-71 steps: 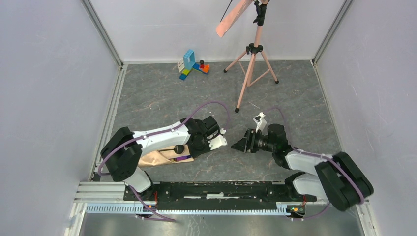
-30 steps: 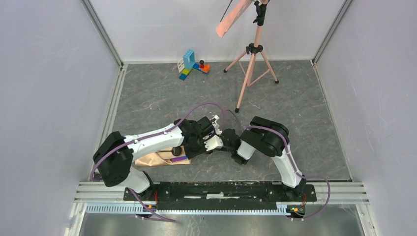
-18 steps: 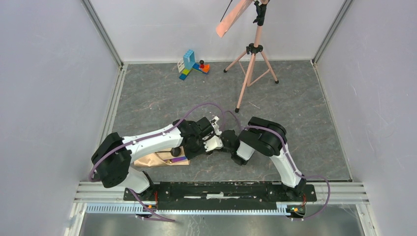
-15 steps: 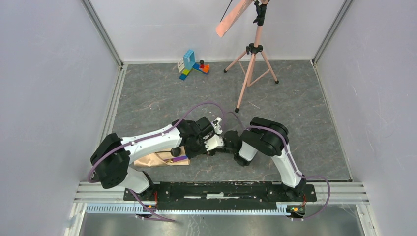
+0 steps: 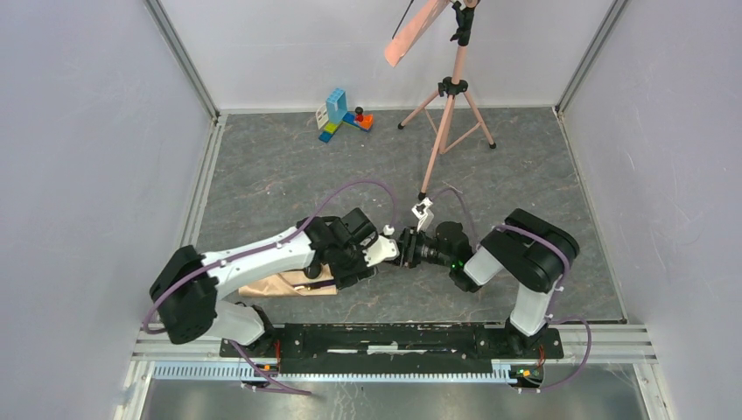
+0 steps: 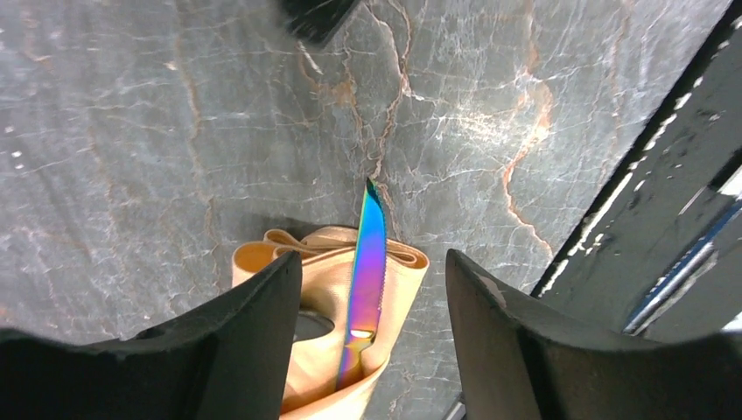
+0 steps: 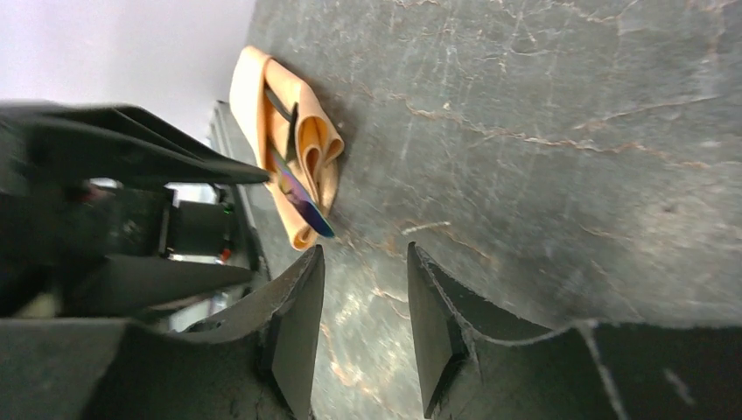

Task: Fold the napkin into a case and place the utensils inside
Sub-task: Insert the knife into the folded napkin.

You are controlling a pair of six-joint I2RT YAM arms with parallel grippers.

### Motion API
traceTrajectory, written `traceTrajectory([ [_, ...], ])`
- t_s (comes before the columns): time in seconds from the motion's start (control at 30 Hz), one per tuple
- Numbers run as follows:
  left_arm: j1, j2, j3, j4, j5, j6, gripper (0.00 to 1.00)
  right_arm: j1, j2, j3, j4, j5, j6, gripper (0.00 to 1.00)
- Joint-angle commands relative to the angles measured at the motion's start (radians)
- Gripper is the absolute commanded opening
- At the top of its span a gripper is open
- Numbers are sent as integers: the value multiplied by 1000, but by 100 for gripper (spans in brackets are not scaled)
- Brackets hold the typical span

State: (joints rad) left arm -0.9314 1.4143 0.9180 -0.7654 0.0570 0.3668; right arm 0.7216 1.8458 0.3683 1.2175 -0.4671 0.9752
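Observation:
The case [image 6: 319,367], a narrow pouch of folded peach-tan napkin, lies on the grey marbled floor near the left arm's base [image 5: 278,285]. Both utensils sit in it. The iridescent knife [image 6: 368,254] sticks out past its mouth, and the black piece's round end [image 6: 311,328] shows beside it. My left gripper [image 6: 374,262] hovers over the pouch, open, its fingers either side of the knife without touching it. My right gripper [image 7: 363,262] is open and empty, low over bare floor, facing the case [image 7: 302,131] and knife tip [image 7: 306,206]. From above, the two grippers nearly meet [image 5: 389,252].
A pink tripod [image 5: 448,118] carrying a salmon strip [image 5: 416,31] stands at the back. Coloured toy blocks [image 5: 344,114] lie near the far wall. A black rail [image 5: 394,337] runs along the near edge, and grey walls enclose the sides.
The left gripper has opened. The right arm's elbow has swung out to the right, its gripper still pointing at the left one. The left arm's elbow has shifted slightly left.

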Motion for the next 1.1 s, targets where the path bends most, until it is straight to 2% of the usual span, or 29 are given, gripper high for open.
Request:
traceTrajectory([
  [0.0,25,-163,3,94,16,-131,68,-19,-110,-8,-197,-17,-292,48],
  [0.13,149,-316,-46,193,117,-351,66,-18,-198,39,-370,-12,-550,52],
  [0.2,207,-413,-84,230,109,-474,69,-10,-240,44,-405,4,-660,56],
  [0.3,340,-509,-101,191,-31,-669,80,49,-266,78,-465,43,-818,59],
  [0.37,470,-525,-76,101,-103,-766,84,90,-256,135,-558,77,-848,60],
  [0.5,780,-549,-65,-51,-175,-866,90,110,-237,171,-526,31,-658,62],
  [0.6,1011,-617,-113,-48,-200,-926,99,114,-196,172,-474,3,-442,62],
  [0.7,1164,-626,-163,-10,-207,-1019,100,115,-136,130,-325,-14,-237,60],
  [0.8,1278,-567,-229,15,-180,-1104,100,120,-96,130,-271,-28,-173,59],
  [0.9,1395,-547,-318,82,-166,-1140,100,125,-82,156,-326,-29,-188,61],
  [1.0,1425,-553,-375,144,-213,-1135,100,137,-63,204,-438,-15,-241,64],
  [1.07,1427,-541,-391,194,-226,-1124,100,150,-40,214,-425,-24,-224,65],
])
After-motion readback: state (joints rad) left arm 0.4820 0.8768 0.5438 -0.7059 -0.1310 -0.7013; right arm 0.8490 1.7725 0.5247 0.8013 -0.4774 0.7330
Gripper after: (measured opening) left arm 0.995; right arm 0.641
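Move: The napkin's left end, where my left hand is going, lies about 25 cm to its left, 1 cm back and some 4 cm below. The knife's tip, sticking out of the napkin, is about 3 cm right of my left hand and 1 cm back; the black spoon is about 10 cm left and 1 cm ahead. From my right hand, the knife's tip is roughly 8 cm left, 6 cm back and 4 cm below. I leave the knife and swing my left hand quickly some 30 cm left, arcing up about 11 cm and around the napkin's far side, then sinking just beyond its left end; on the way I turn it about 140 degrees counter-clockwise and spread its fingers fully. My right hand backs off slightly, its wrist tipping up and down again, then eases left and back towards the knife's tip, opening further. ##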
